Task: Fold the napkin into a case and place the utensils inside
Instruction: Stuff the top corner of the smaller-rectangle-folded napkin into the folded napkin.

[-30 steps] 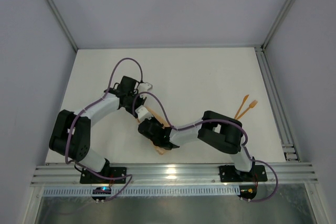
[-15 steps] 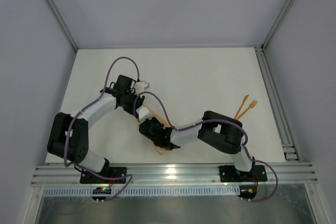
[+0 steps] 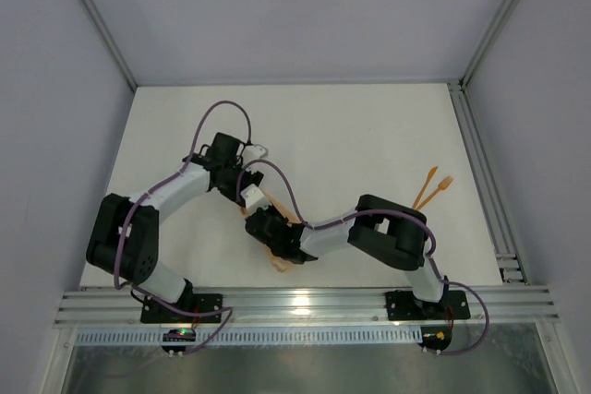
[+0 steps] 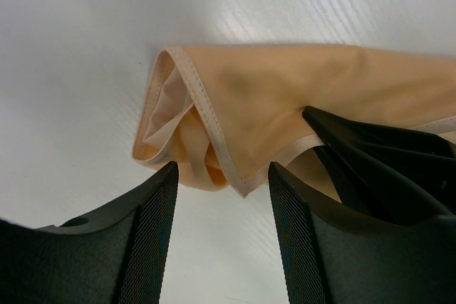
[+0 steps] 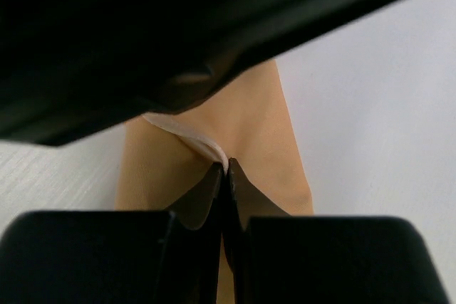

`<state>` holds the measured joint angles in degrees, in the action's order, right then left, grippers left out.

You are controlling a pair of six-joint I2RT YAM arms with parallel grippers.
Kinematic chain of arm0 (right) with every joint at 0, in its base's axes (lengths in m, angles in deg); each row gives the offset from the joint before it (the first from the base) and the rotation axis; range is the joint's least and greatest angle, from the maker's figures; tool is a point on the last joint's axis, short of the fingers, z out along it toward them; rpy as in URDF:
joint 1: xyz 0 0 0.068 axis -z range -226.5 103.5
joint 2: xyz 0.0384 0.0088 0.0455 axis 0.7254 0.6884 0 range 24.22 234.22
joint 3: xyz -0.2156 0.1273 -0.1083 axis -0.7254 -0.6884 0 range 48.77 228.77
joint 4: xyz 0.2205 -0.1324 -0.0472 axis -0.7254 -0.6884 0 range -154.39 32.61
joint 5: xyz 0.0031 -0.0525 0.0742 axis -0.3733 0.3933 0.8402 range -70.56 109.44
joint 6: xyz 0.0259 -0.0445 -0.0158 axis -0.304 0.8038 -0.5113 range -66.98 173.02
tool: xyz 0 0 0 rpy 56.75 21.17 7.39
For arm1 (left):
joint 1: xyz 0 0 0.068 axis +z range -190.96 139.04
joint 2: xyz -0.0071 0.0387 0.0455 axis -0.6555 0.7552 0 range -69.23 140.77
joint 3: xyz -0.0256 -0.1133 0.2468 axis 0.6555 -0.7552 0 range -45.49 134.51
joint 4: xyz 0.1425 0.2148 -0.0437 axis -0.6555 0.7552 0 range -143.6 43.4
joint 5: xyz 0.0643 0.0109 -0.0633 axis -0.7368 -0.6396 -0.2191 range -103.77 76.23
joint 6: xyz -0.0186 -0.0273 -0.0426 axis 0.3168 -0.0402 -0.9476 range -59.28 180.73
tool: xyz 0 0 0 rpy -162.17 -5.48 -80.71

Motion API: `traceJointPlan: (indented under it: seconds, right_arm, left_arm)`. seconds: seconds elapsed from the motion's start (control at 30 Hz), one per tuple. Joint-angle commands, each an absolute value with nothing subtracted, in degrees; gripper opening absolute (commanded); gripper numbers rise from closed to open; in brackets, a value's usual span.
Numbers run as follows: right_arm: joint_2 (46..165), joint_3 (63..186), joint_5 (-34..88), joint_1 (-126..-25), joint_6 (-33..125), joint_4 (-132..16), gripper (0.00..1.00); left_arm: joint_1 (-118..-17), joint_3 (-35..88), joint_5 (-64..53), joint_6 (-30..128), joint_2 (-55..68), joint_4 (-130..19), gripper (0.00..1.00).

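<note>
The peach-orange napkin lies folded into a narrow strip on the white table, and its layered, hemmed end points at my left gripper. That gripper is open. Its mesh-padded fingers stand either side of the cloth's tip without pinching it. My right gripper is shut on the napkin's pale hem. From above, both grippers meet over the napkin, which the arms mostly hide. Two orange utensils lie side by side far to the right, away from both grippers.
The right gripper's black fingers press on the cloth close beside my left fingers. The left arm's dark body hangs right over the right gripper. A metal rail borders the table's right side.
My left gripper has gone from shut to open and let go of the napkin's end. The right gripper keeps its pinch on the hem and has not moved.
</note>
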<state>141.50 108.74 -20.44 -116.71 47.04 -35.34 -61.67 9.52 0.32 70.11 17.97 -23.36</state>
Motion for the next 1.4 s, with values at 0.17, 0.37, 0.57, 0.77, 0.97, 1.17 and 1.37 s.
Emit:
traceJointPlan:
  seconds: [0.17, 0.37, 0.57, 0.77, 0.97, 1.17, 1.37]
  right_arm:
    - [146.83, 105.37, -12.99, -116.11, 44.23, -49.21, 0.08]
    - [146.39, 105.28, -12.99, -116.11, 43.79, -49.04, 0.08]
    - [144.29, 105.55, -12.29, -115.93, 43.62, -49.12, 0.14]
    - [137.70, 101.95, -6.32, -115.85, 45.64, -45.44, 0.40]
    - [130.05, 99.84, 0.36, -116.02, 48.27, -45.17, 0.52]
    - [121.44, 100.01, 7.66, -115.93, 49.16, -50.78, 0.55]
    - [110.74, 96.68, 12.06, -115.67, 44.86, -56.50, 0.57]
  left_arm:
    - [-65.04, 9.97, -3.31, 69.34, 22.53, -26.88, 0.48]
    - [-65.30, 9.44, -4.19, 68.64, 23.58, -27.68, 0.16]
    - [-65.30, 9.01, -5.33, 68.99, 24.64, -28.11, 0.00]
    - [-65.30, 8.74, -7.27, 70.39, 24.55, -30.66, 0.00]
    - [-65.30, 7.86, -7.53, 70.92, 25.25, -31.89, 0.00]
    - [-65.30, 7.34, -7.62, 71.27, 25.26, -32.33, 0.00]
    - [-65.30, 6.55, -6.92, 71.71, 24.55, -32.77, 0.00]
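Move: The folded edge at the napkin's far end, where the stuffed corner's hem meets the opening, sits between and below my left fingers: about 1 cm ahead, 1 cm right and 4 cm down. The napkin's far tip is some 4 cm ahead and 4 cm right of my left hand, 5 cm lower. My right fingers already pinch the hem of the opening. From them that folded edge lies about 3 cm ahead and 6 cm left, level in height, and the napkin's near end about 14 cm back and 4 cm right. I sink my left hand about 4 cm onto the far-end fold, its fingers closing on the hem early on and then keeping their pinch. Only once it is held do I open my right fingers, let go of the opening's hem and draw that hand back some 8 cm along the napkin towards its near end, lifting about 4 cm late on while it swings counter-clockwise and tips further down. ##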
